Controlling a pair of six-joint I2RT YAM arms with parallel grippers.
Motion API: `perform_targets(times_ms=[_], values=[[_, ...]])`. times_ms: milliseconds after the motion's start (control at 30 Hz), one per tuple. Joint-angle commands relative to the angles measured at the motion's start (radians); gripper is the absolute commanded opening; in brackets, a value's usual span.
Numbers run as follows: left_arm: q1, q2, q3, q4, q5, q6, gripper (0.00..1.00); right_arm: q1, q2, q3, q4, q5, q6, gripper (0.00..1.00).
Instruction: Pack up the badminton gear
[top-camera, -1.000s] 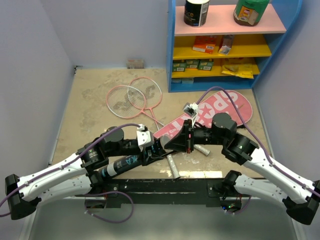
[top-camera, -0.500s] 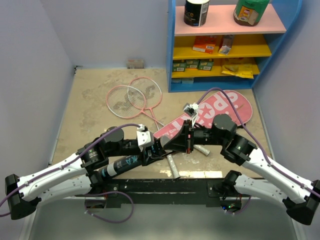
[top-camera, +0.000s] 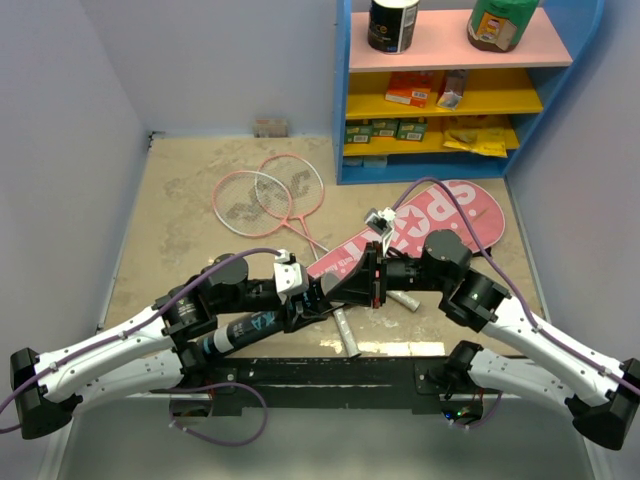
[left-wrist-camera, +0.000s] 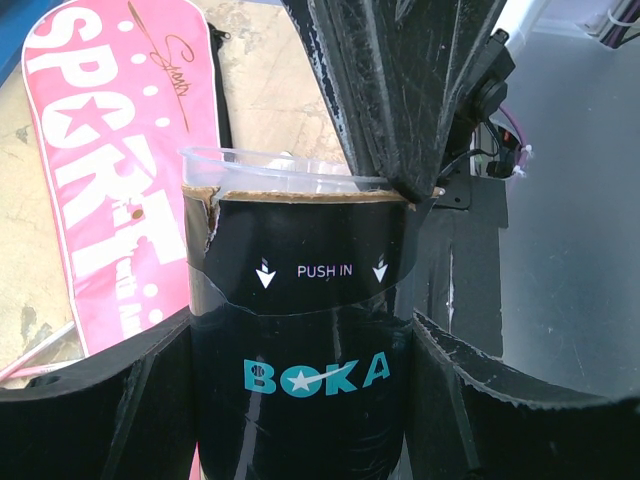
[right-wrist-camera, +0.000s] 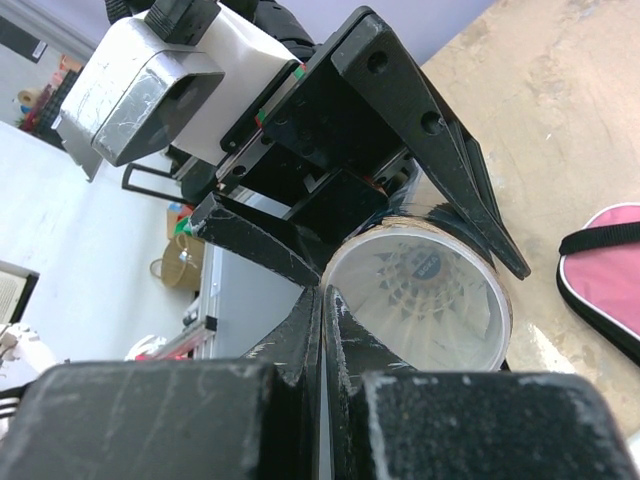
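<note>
My left gripper is shut on the long black shuttle tube, lettered "BOKA", one finger on each side. The tube lies low along my left arm, its open end toward the right arm. My right gripper is shut with nothing in it, its tips against the rim of the tube's mouth. A white feather shuttlecock sits inside the tube. The pink "SPORT" bag lies flat behind the grippers. Two pink-framed rackets lie overlapped on the table's left half.
A blue shelf unit with jars and boxes stands at the back right. The rackets' pale handles reach toward the table's near edge under the grippers. Walls close in the table on the left and right.
My right arm has edged slightly left toward the tube's mouth. The left arm and tube have stayed put.
</note>
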Motion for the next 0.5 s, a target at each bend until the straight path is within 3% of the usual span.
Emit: perform_targets(times_ms=[0,133,300,467], values=[[-0.001,-0.016,0.009,0.081,-0.007,0.012,0.0,0.014,0.002,-0.014,0.041,-0.069,0.016,0.0],[-0.001,-0.019,0.011,0.081,-0.007,0.012,0.0,0.021,0.0,-0.039,0.078,-0.089,0.045,0.11],[0.001,-0.019,0.011,0.081,-0.007,0.012,0.0,0.032,0.0,-0.081,0.146,-0.088,0.08,0.43],[0.001,-0.016,0.011,0.08,-0.002,0.01,0.0,0.037,0.017,-0.095,0.18,-0.073,0.099,0.5]])
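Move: The held tube's open mouth is centred about 3 cm ahead of the right hand's shut fingertips and 1 cm to their left, with the tips at its near rim. From the left hand, which grips the tube, the mouth is some 5 cm right and 4 cm up. Down on the table, from the right hand, the pink bag's middle lies about 25 cm ahead and 20 cm right, a white cylinder 8 cm ahead and 20 cm right. At the back edge of the tube's rim the right fingers part from shut to about half open: the forward finger stays at the rim while the other swings clear of it towards the base. The hand itself eases back about 1.5 cm, turning slightly counter-clockwise. The left hand keeps its grip on the tube and sinks about 1 cm. ##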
